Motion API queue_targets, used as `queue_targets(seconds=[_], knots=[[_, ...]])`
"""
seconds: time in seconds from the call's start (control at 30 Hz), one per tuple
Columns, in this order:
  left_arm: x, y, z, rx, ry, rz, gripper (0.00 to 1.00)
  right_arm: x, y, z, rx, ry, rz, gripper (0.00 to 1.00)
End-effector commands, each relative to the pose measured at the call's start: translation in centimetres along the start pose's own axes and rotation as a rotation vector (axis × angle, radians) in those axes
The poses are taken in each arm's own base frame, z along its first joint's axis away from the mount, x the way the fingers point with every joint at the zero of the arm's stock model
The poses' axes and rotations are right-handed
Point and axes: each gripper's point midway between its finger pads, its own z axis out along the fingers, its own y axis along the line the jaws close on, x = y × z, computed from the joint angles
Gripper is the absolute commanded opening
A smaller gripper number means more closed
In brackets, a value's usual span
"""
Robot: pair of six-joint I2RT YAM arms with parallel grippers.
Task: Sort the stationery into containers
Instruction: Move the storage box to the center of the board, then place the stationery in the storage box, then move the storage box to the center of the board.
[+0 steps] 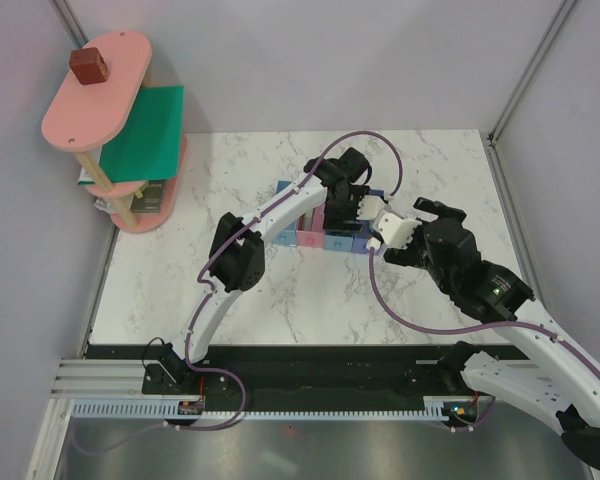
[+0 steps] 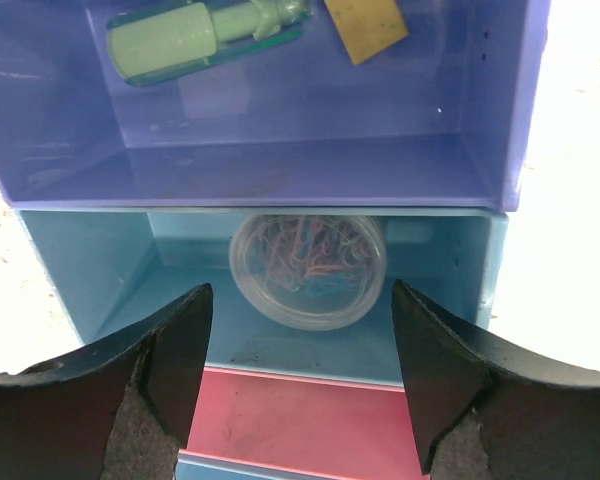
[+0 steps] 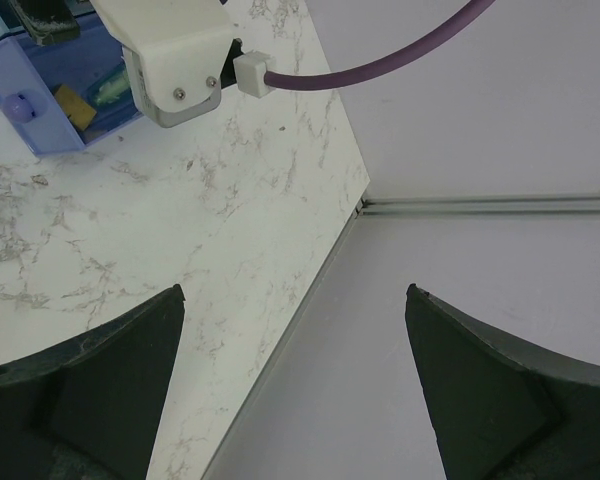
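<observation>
The containers [image 1: 310, 238] are a row of joined bins in the middle of the table. My left gripper [image 2: 300, 290] hangs open just above them with nothing between its fingers. Below it, a clear round box of coloured paper clips [image 2: 308, 268] lies in the light blue bin [image 2: 100, 270]. The purple-blue bin [image 2: 280, 165] holds a mint-green piece [image 2: 180, 38] and a tan block [image 2: 365, 25]. The pink bin [image 2: 300, 420] holds a greyish object. My right gripper [image 3: 295, 290] is open and empty, right of the bins, over the table.
A pink-and-green tiered shelf [image 1: 120, 130] stands at the back left with a brown cube [image 1: 88, 65] on top. The left arm's white camera housing [image 3: 175, 55] and purple cable sit close ahead of my right gripper. Walls border the table on three sides.
</observation>
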Motion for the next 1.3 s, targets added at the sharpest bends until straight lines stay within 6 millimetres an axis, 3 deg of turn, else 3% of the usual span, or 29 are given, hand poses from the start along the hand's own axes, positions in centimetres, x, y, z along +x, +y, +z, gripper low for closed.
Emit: queue_targets(seconds=[0.0,0.23,0.43,0.6,0.73,0.97,1.07,1.27], knots=[[-1.9,1.9,-1.8,-0.09,-0.05,-0.015,0.8,-0.6,-1.3,-0.8,0.033,-0.027,0.043,0.98],[-2.8,3.5,-3.9,-0.171,-0.078,-0.033,0.8,-0.7,-1.5,-0.9,0.037,-0.031,0.044,0.98],[-3.9,5.7,-7.5,-0.287,-0.131,-0.073,0.8,-0.9,-1.8,-1.1,0.043,-0.036,0.051,0.98],[-2.5,6.1,-9.8,-0.321,-0.119,-0.111,0.8,-0.9,-2.0,-1.3,0.047,-0.041,0.053,0.98],[-0.5,5.8,-10.3,-0.317,-0.098,-0.152,0.8,-1.0,-2.0,-1.3,0.046,-0.043,0.055,0.98],[6.3,6.4,-8.5,-0.324,0.042,-0.224,0.79,-1.0,-2.1,-1.4,0.048,-0.049,0.06,0.98],[8.2,6.0,-7.3,-0.301,0.076,-0.244,0.78,-0.9,-2.2,-1.5,0.051,-0.045,0.065,0.98],[9.7,4.7,-5.5,-0.251,0.112,-0.249,0.77,-0.9,-2.4,-1.7,0.053,-0.044,0.068,0.98]])
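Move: Just left of centre in relation to the left hand lies the storage box, its middle some 2 cm left, 1 cm ahead and 3 cm below. The round clip tub sits about 2 cm right and 2 cm below, between the open fingers. The pink compartment is roughly 6 cm left, the leftmost blue one 14 cm left, the purple one 10 cm right. From the idle right hand, the box lies some 14 cm ahead, 22 cm left and 22 cm below. Rising away from the clip tub with its fingers still open, the left hand lifts about 8 cm while easing forward, then swings left over the pink compartment and sinks again by some 4 cm towards the leftmost blue compartment. It ends about 10 cm left of and 6 cm ahead of its start, turned roughly 20 degrees counter-clockwise. ##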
